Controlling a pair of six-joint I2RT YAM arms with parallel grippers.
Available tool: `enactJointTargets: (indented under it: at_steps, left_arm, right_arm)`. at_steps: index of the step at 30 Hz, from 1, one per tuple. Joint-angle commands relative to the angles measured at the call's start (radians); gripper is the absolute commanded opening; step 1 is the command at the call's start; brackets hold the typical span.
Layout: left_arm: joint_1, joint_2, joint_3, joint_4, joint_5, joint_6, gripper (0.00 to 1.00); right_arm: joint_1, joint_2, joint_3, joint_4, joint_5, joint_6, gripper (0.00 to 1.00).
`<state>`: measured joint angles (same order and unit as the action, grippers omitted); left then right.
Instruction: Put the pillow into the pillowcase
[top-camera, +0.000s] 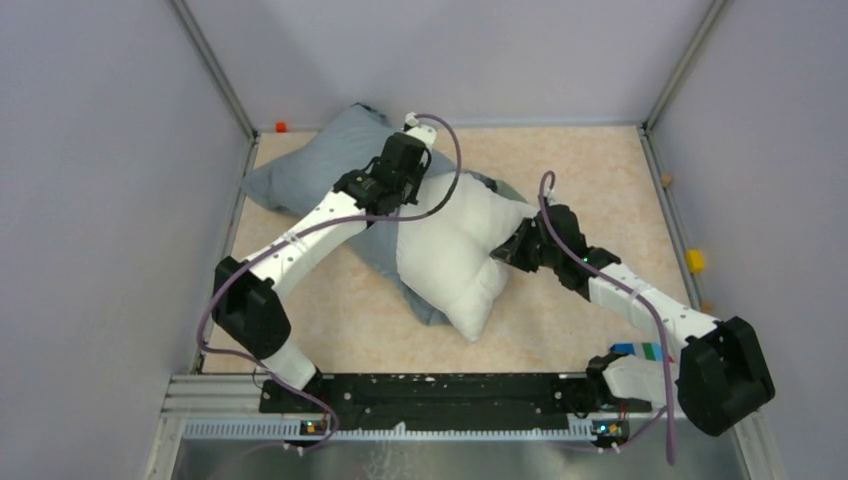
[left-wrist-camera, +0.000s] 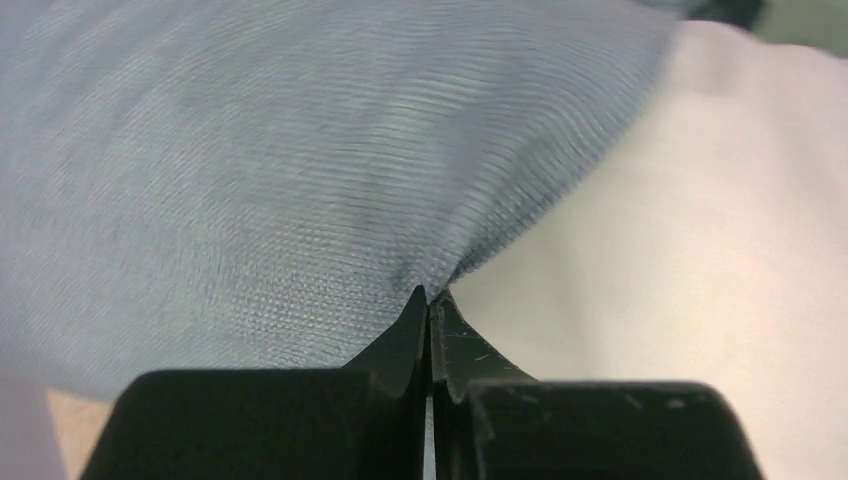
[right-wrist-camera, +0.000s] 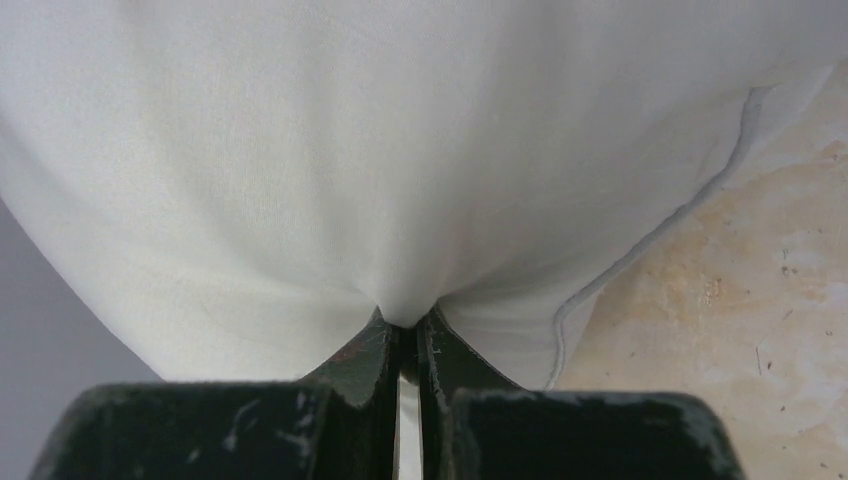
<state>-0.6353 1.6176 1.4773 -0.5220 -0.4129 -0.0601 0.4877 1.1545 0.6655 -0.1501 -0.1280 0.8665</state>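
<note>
The white pillow (top-camera: 455, 250) lies slanted mid-table, its far end partly inside the grey-blue pillowcase (top-camera: 320, 165), which spreads toward the back left. In the left wrist view my left gripper (left-wrist-camera: 431, 295) is shut on a pinch of the pillowcase (left-wrist-camera: 300, 180) right at its edge, where the cloth meets the pillow (left-wrist-camera: 700, 250). Seen from above, that left gripper (top-camera: 425, 172) sits at the case's opening. My right gripper (right-wrist-camera: 405, 325) is shut on a fold of the pillow (right-wrist-camera: 350, 150), next to a seam. From overhead, the right gripper (top-camera: 500, 253) holds the pillow's right side.
The beige tabletop (top-camera: 600, 170) is fenced by grey walls. Small coloured blocks sit at its edges: orange (top-camera: 281, 127) at the back left, yellow (top-camera: 694, 260) on the right. A coloured item (top-camera: 640, 351) lies near the right arm's base.
</note>
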Motion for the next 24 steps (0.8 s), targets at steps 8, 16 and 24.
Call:
enactJointTargets:
  at_steps: [8, 16, 24]
  left_arm:
    - [-0.298, -0.010, 0.309, 0.062, 0.535, -0.245, 0.00]
    - [-0.193, -0.111, 0.072, 0.105, 0.305, -0.389, 0.00]
    - [-0.063, -0.065, -0.095, 0.189, 0.447, -0.416, 0.00]
  right_arm:
    - [-0.006, 0.271, 0.522, -0.071, -0.047, -0.064, 0.00]
    - [-0.012, 0.345, 0.566, -0.007, -0.063, -0.035, 0.00]
    - [-0.012, 0.237, 0.491, -0.099, -0.014, -0.154, 0.48]
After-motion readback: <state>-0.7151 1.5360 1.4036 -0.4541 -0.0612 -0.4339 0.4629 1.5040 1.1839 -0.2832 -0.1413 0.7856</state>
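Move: The left hand already pinches the pillowcase's mouth edge; the pillow it is drawn over has its middle about 12 cm back, 9 cm right and some 13 cm below it. The mouth's green far hem lies 18 cm to its right, about level ahead. For the right hand, already gripping the pillow's side, the mouth is roughly 10 cm ahead and 12 cm left; the pillow's middle is level ahead and 7 cm left, its near corner 16 cm back and 5 cm left. Keeping its pinch on the pillowcase's mouth edge, the left hand hauls it right, back and up across the pillow, about 20 cm in all, then eases part-way back left, down and slightly forward, rolling some 30 degrees with its left side dropping. Meanwhile the right hand, still gripping the pillow, pushes it about 10 cm forward, 7 cm up and a little left towards the mouth, stops there, and its fingers begin to open. ##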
